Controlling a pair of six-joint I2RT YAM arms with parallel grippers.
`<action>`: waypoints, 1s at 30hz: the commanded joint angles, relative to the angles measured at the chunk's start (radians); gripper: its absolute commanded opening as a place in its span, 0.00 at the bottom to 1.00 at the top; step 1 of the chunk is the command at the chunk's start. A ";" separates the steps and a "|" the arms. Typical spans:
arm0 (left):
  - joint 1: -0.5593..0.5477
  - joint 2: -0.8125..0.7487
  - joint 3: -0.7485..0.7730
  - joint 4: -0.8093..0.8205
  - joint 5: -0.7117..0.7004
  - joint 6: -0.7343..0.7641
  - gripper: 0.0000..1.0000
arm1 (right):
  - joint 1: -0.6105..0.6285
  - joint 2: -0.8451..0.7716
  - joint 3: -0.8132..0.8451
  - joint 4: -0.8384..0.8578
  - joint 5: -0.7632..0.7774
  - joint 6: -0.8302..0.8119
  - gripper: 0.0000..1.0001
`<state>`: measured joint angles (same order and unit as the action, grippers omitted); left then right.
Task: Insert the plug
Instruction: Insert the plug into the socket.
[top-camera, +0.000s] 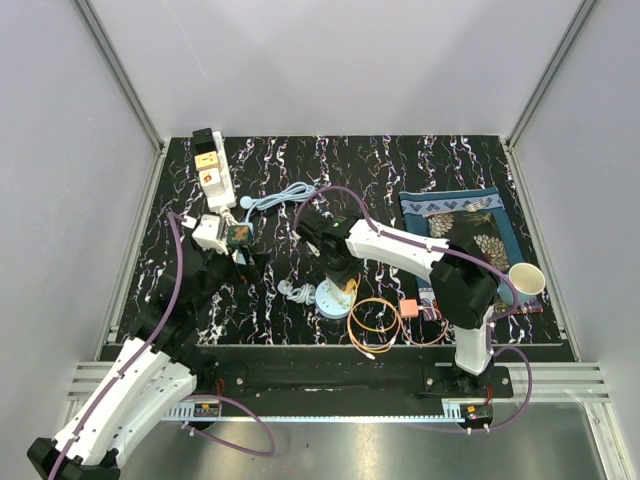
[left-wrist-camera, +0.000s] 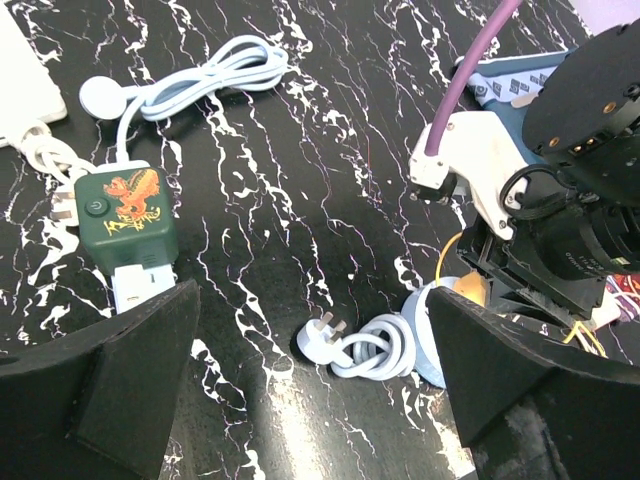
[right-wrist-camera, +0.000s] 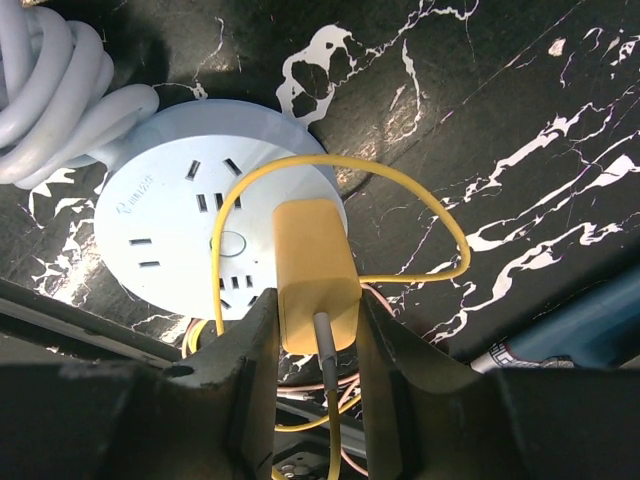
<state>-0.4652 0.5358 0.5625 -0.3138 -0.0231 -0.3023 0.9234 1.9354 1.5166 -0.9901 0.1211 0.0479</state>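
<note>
My right gripper (right-wrist-camera: 315, 312) is shut on a yellow plug (right-wrist-camera: 314, 268), its jaws pressing both sides of the block. A grey stub and yellow cable (right-wrist-camera: 440, 225) leave the plug's back. The plug's front end lies over the lower right part of a round pale-blue socket hub (right-wrist-camera: 170, 225); its prongs are hidden. From above, the hub (top-camera: 330, 301) sits mid-table under the right gripper (top-camera: 343, 286). My left gripper (left-wrist-camera: 312, 335) hangs open above the hub's white plug (left-wrist-camera: 322, 343) and knotted cord, holding nothing.
A green cube adapter (left-wrist-camera: 125, 210) and a white coiled charger cable (left-wrist-camera: 205, 80) lie left of the hub. A white power strip (top-camera: 215, 172) is at the back left. Looped yellow cable (top-camera: 373, 322), a pink block (top-camera: 409, 308), a patterned mat (top-camera: 462, 228) and a mug lie right.
</note>
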 joint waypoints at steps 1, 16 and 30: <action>-0.003 -0.025 -0.006 0.024 -0.051 0.017 0.99 | 0.015 0.122 -0.105 0.083 -0.037 0.044 0.00; -0.001 -0.046 -0.007 0.021 -0.051 0.014 0.99 | -0.130 0.158 0.128 0.122 0.115 -0.043 0.00; -0.001 -0.011 -0.004 0.021 -0.024 0.019 0.99 | -0.146 0.152 0.342 0.056 0.049 -0.054 0.71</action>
<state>-0.4652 0.5190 0.5625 -0.3214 -0.0528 -0.3023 0.7769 2.1193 1.7809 -0.9253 0.1658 -0.0170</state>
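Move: The white round socket's middle lies about 3 cm left of the right hand, 1 cm back and 4 cm below; the hand still grips the orange plug, already down on the socket's right part. The coiled blue cord rests about 13 cm to that hand's left, 1 cm ahead. The orange block is some 17 cm to its right and 5 cm back. From the left hand, the socket lies roughly 20 cm right, 6 cm back and 18 cm below. The round socket is taken along by the plug gripped in the right hand: after pressing down on it by about half a centimetre, the hand eases back up and sweeps forward some 10 cm, away from the table's near edge, its fingertips tilting forward nearly 10 degrees. At the end of the sweep the fingers open and let go of the plug. ##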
